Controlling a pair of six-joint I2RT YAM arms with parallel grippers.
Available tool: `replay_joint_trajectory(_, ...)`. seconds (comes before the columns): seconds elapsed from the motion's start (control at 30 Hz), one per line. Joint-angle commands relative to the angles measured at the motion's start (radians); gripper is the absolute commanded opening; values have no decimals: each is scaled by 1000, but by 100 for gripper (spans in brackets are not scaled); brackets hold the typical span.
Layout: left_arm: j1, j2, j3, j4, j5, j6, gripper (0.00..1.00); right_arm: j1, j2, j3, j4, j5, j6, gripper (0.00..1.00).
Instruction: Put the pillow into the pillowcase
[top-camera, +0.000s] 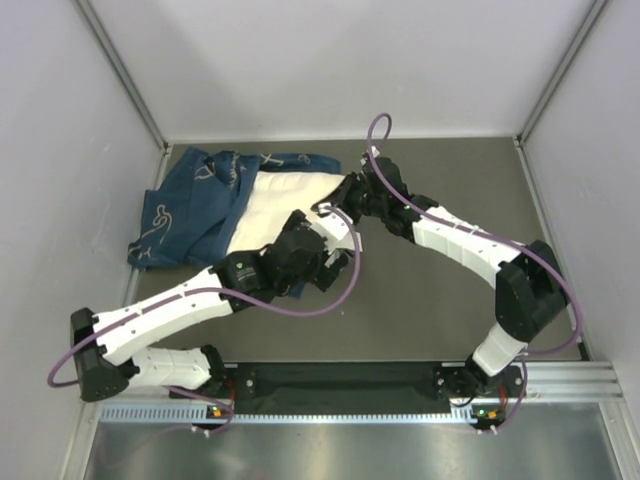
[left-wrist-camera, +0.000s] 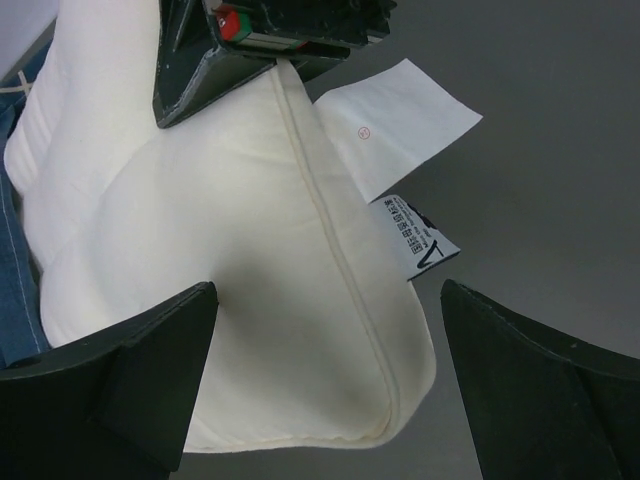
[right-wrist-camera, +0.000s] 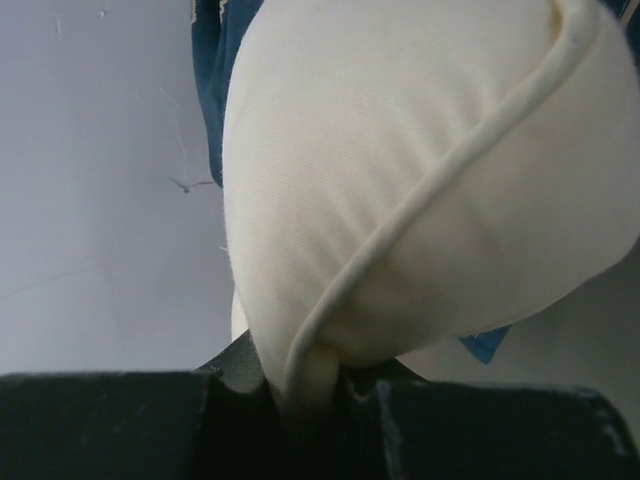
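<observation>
The cream-white pillow (top-camera: 275, 205) lies with its left end inside the dark blue pillowcase (top-camera: 190, 205) at the table's back left. My right gripper (top-camera: 345, 197) is shut on the piped seam at the pillow's right end; the right wrist view shows the piping pinched between its jaws (right-wrist-camera: 315, 385) and the pillow (right-wrist-camera: 420, 170) bulging above. My left gripper (left-wrist-camera: 325, 390) is open, its fingers (left-wrist-camera: 120, 390) straddling the near right corner of the pillow (left-wrist-camera: 230, 250) without touching it. A white tag (left-wrist-camera: 400, 125) and a printed label (left-wrist-camera: 415, 235) stick out of the seam. The bear print is hidden.
White walls (top-camera: 350, 60) close in the grey table on three sides, and the pillowcase lies against the left one. A metal rail (top-camera: 350, 385) with the arm bases runs along the near edge. Purple cables (top-camera: 340, 290) loop off both arms.
</observation>
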Motion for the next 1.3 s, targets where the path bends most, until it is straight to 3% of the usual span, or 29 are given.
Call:
replay_joint_trajectory(0.0, -4, 70, 76, -70, -72, -3, 99, 21, -34, 99, 83, 22, 23, 0)
replay_joint_trajectory(0.17, -2, 187, 126, -196, -279, -66, 99, 26, -32, 115, 83, 34, 26, 0)
replay_joint_trajectory(0.27, -1, 213, 123, -239, -362, -88, 92, 28, -40, 115, 83, 47, 23, 0)
replay_joint_trajectory(0.4, 5, 205, 113, -236, -402, -99, 43, 29, -43, 128, 83, 39, 13, 4)
replay_joint_trajectory(0.43, 4, 201, 114, -231, -411, -105, 8, 29, -45, 128, 83, 39, 11, 7)
replay_joint_trajectory(0.47, 4, 183, 111, -230, -449, -117, 0, 29, -48, 128, 56, 47, -6, 13)
replay_joint_trajectory(0.5, 5, 173, 110, -225, -456, -125, 0, 28, -52, 127, 49, 54, -15, 44)
replay_joint_trajectory(0.6, 7, 129, 113, -204, -483, -118, 0, 6, -91, 90, 34, 85, -47, 71)
replay_joint_trajectory(0.83, 34, 116, 157, -236, -511, -125, 0, -112, -301, -273, 155, 145, -50, 77)
replay_joint_trajectory(0.93, 39, 127, 189, -240, -522, -122, 0, -140, -278, -362, 213, 82, -70, 79)
replay_joint_trajectory(1.1, 44, 149, 246, -267, -546, -115, 0, -77, -168, -395, 278, 18, -69, 79)
replay_joint_trajectory(1.27, 50, 158, 278, -294, -569, -111, 0, 20, -1, -284, 235, 67, -24, 79)
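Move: The pillow's raised right edge, the part to pinch, is about 3 cm ahead of the open left gripper, 3 cm to its left and 3 cm below. The right gripper still holds that edge in its fingers, some 11 cm ahead of the left one. From the left gripper, the pillowcase mouth lies roughly 14 cm ahead, 21 cm left and 15 cm lower; the case's blue flap is about 10 cm left, 1 cm ahead and 19 cm down. Bring the left gripper forward and down about 3 cm each onto the pillow's right edge and pinch it shut, then carry the edge left some 5 cm and lift it, turning counter-clockwise. Once that pinch is made, open the right gripper, pull it free some 9 cm to the right, then drop it steeply, easing back left and staying open. ##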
